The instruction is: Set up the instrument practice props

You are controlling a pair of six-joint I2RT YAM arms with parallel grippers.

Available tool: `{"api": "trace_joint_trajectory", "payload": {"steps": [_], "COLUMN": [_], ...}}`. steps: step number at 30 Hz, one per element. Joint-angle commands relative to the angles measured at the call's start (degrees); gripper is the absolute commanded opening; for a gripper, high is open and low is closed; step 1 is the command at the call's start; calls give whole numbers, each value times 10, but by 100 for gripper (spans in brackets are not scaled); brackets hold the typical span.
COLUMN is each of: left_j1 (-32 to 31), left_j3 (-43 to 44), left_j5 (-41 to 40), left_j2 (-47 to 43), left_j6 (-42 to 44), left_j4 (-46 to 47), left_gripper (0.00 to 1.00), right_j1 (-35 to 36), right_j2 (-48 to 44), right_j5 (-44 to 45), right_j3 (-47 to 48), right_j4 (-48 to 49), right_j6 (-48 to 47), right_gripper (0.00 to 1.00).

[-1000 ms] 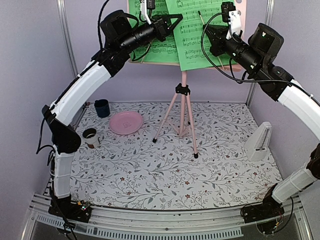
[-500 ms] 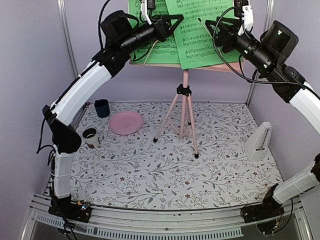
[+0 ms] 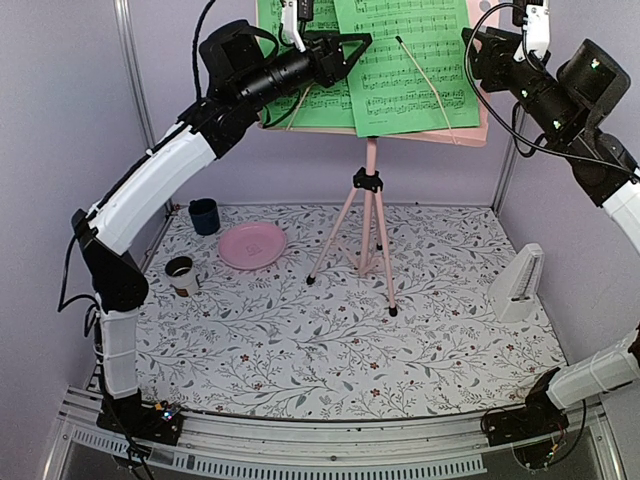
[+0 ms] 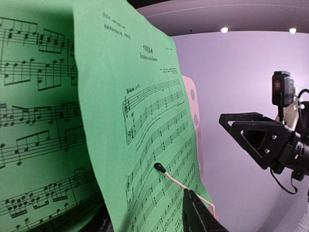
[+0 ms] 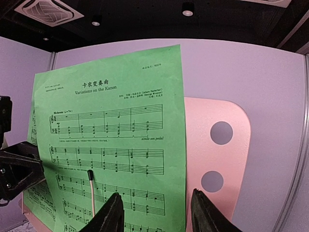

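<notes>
The pink tripod music stand (image 3: 368,228) is upright mid-table, its perforated desk (image 5: 219,145) high at the back. Two green sheet-music pages (image 3: 405,65) (image 4: 43,121) lean on the desk. A thin pink retaining arm (image 3: 428,80) lies across the right page. My left gripper (image 3: 345,55) is up against the pages, open, and the right page's left edge (image 4: 104,159) runs down between its fingers. My right gripper (image 5: 159,215) hangs open a short way off the desk's right side, nothing in it. The white metronome (image 3: 520,285) stands at the table's right edge.
A pink plate (image 3: 252,245), a dark blue cup (image 3: 204,215) and a small cup with dark contents (image 3: 181,273) sit at the left of the flower-patterned table (image 3: 330,350). Purple walls close in behind and at both sides.
My right gripper has let go and drawn back to the right, off the right page, uncovering the retaining arm. My left gripper has opened at the pages. The stand and pages stay put.
</notes>
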Motion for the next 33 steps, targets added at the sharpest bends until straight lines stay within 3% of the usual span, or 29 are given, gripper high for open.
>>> {"api": "trace_joint_trajectory", "payload": {"steps": [1, 11, 25, 29, 33], "left_j1": [-11, -18, -18, -18, -18], "left_j3": [-12, -16, 11, 13, 13], "left_j5": [-35, -59, -42, -41, -40], "left_j2": [-22, -28, -5, -2, -2], "left_j6": [20, 40, 45, 49, 53], "left_j4": [-13, -10, -4, -2, -3], "left_gripper": [40, 18, 14, 13, 13], "right_j1": [-13, -49, -56, -57, -57], "right_j2": [-6, 4, 49, 55, 53], "right_j5": [16, -13, -57, -71, -83], "right_j3": [0, -4, 18, 26, 26], "right_j4": [-7, -6, 3, 5, 9], "right_j6": [2, 14, 38, 43, 50], "right_gripper": [47, 42, 39, 30, 12]}}
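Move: Around 5 cm ahead of the right hand, 1 cm to its left and 3 cm lower is the free right edge of the upper green sheet. A pink retaining rod crosses that sheet, its middle some 7 cm left, 4 cm ahead and 8 cm below that hand; the stand's bare pink strip lies 7 cm ahead, 3 cm right and 2 cm lower. From the left hand, the same sheet's left edge is about 1 cm ahead and 2 cm left, level with it. Reaching for the sheet's right edge, the right hand first drifts about 2 cm rightward, then curves in, ending about 5 cm forward, 3 cm lower and slightly left of its start, its half-open fingers closing across the edge. The left hand stays at the sheet's left edge, turning about 5 degrees counter-clockwise while its fingers narrow almost shut around that edge. ##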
